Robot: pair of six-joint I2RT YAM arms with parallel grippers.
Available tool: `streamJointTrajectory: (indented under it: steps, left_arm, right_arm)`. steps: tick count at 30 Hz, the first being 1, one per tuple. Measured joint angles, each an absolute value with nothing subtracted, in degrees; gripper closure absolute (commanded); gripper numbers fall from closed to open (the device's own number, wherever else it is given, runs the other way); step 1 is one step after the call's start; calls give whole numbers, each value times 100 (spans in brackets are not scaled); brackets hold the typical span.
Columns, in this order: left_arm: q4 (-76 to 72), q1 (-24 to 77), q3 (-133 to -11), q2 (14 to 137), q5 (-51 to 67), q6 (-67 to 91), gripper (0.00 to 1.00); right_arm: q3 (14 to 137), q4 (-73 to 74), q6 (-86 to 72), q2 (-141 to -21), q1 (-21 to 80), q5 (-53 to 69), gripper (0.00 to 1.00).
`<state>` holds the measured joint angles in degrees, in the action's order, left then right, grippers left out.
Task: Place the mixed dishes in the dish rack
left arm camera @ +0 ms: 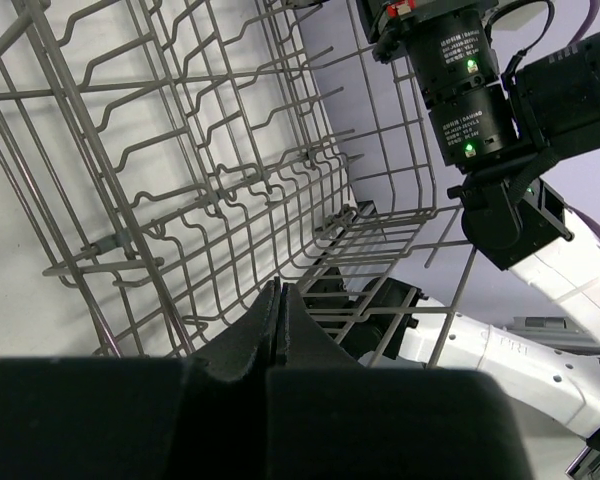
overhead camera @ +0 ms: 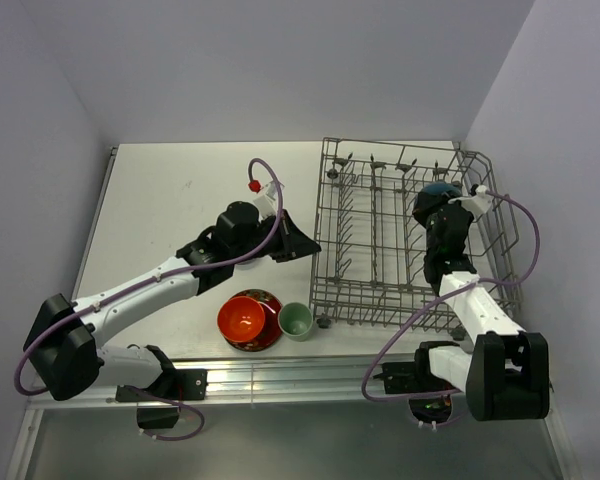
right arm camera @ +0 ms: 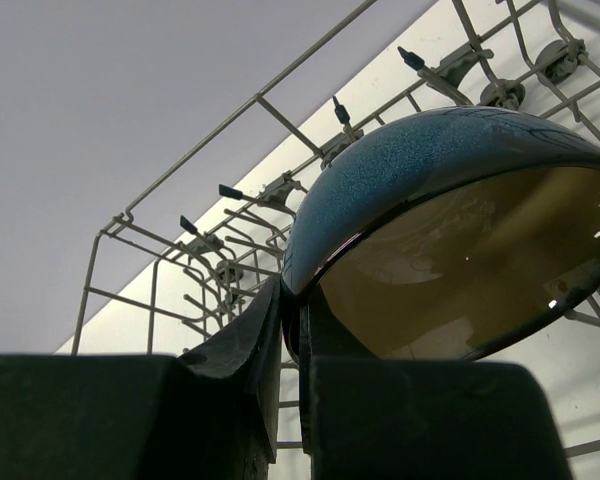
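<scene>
My right gripper (overhead camera: 438,207) is shut on the rim of the blue bowl (overhead camera: 441,188), held above the right side of the dish rack (overhead camera: 375,300). In the right wrist view the bowl (right arm camera: 410,170) shows a speckled blue outside and a glossy brownish inside. One finger of that gripper (right arm camera: 292,300) lies on each side of the rim, with the rack's tines (right arm camera: 230,190) behind. My left gripper (overhead camera: 305,245) is shut and empty at the rack's left wall; its tips (left arm camera: 280,290) point into the wire basket (left arm camera: 180,190). An orange-red bowl (overhead camera: 242,317) sits on a red patterned plate (overhead camera: 271,334), beside a pale green cup (overhead camera: 296,320).
The bowl, plate and cup stand near the table's front edge, just left of the rack's front corner. A metal rail (overhead camera: 280,380) runs along the front. Walls close in behind and to the right of the rack. The right arm (left arm camera: 470,90) shows through the rack wires.
</scene>
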<state>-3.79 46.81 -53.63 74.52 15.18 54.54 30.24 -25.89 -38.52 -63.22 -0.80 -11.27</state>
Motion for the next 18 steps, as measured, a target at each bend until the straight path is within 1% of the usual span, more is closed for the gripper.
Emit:
streamJointTrajectory:
  steps: [5, 8, 9, 11, 14, 15, 17, 18]
  left_arm:
    - [-384, 4681, -5363, 7476, 1516, 5476, 100]
    - [-392, 4681, -5365, 7483, 1520, 5483, 100]
    - [-403, 4681, -5365, 7491, 1522, 5494, 100]
    - [-414, 4681, -5365, 7509, 1531, 5518, 100]
    - [-454, 4681, -5365, 7561, 1559, 5522, 100]
    - [-460, 4681, -5365, 7575, 1562, 5522, 100]
    - [-469, 4681, -5365, 7592, 1564, 5520, 100]
    - [-473, 4681, -5365, 7592, 1564, 5520, 100]
  right_arm:
    - [2917, -2547, -3946, -6176, -80, -1129, 99]
    - [2888, -2543, -3966, -6154, -80, -1131, 94]
    - [2888, -2539, -3979, -6154, -80, -1133, 90]
    - [2893, -2506, -4007, -6158, -80, -1151, 85]
    - [2928, -2351, -4058, -6171, -78, -1155, 72]
    - [2936, -2206, -4073, -6176, -78, -1135, 61]
    - [2943, -1852, -4095, -6259, -58, -1090, 56]
    - [2956, -1636, -4084, -6340, -51, -1092, 47]
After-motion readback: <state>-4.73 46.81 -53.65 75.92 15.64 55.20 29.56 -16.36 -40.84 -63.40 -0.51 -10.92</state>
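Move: My right hand still pinches the rim of the brown-lined blue bowl, whose middle is about 5 cm to its right, 4 ahead and 3 lower. The rack tines meant for it are about 9 cm below my hand, 2 ahead and 3 right. The rack's back rail is roughly 13 cm ahead, 2 right; the middle tine row is level with my hand, 13 cm left. From my left hand those right-hand tines are some 15 cm ahead, 30 right and 12 lower. I ease my right hand back barely 1 cm with the rim still pinched, bearing down towards the tines. Then I open the fingers to nearly half and let go of the bowl while the hand sinks fast, about 4.5 cm in all, tipping some 10 degrees nose-down. ##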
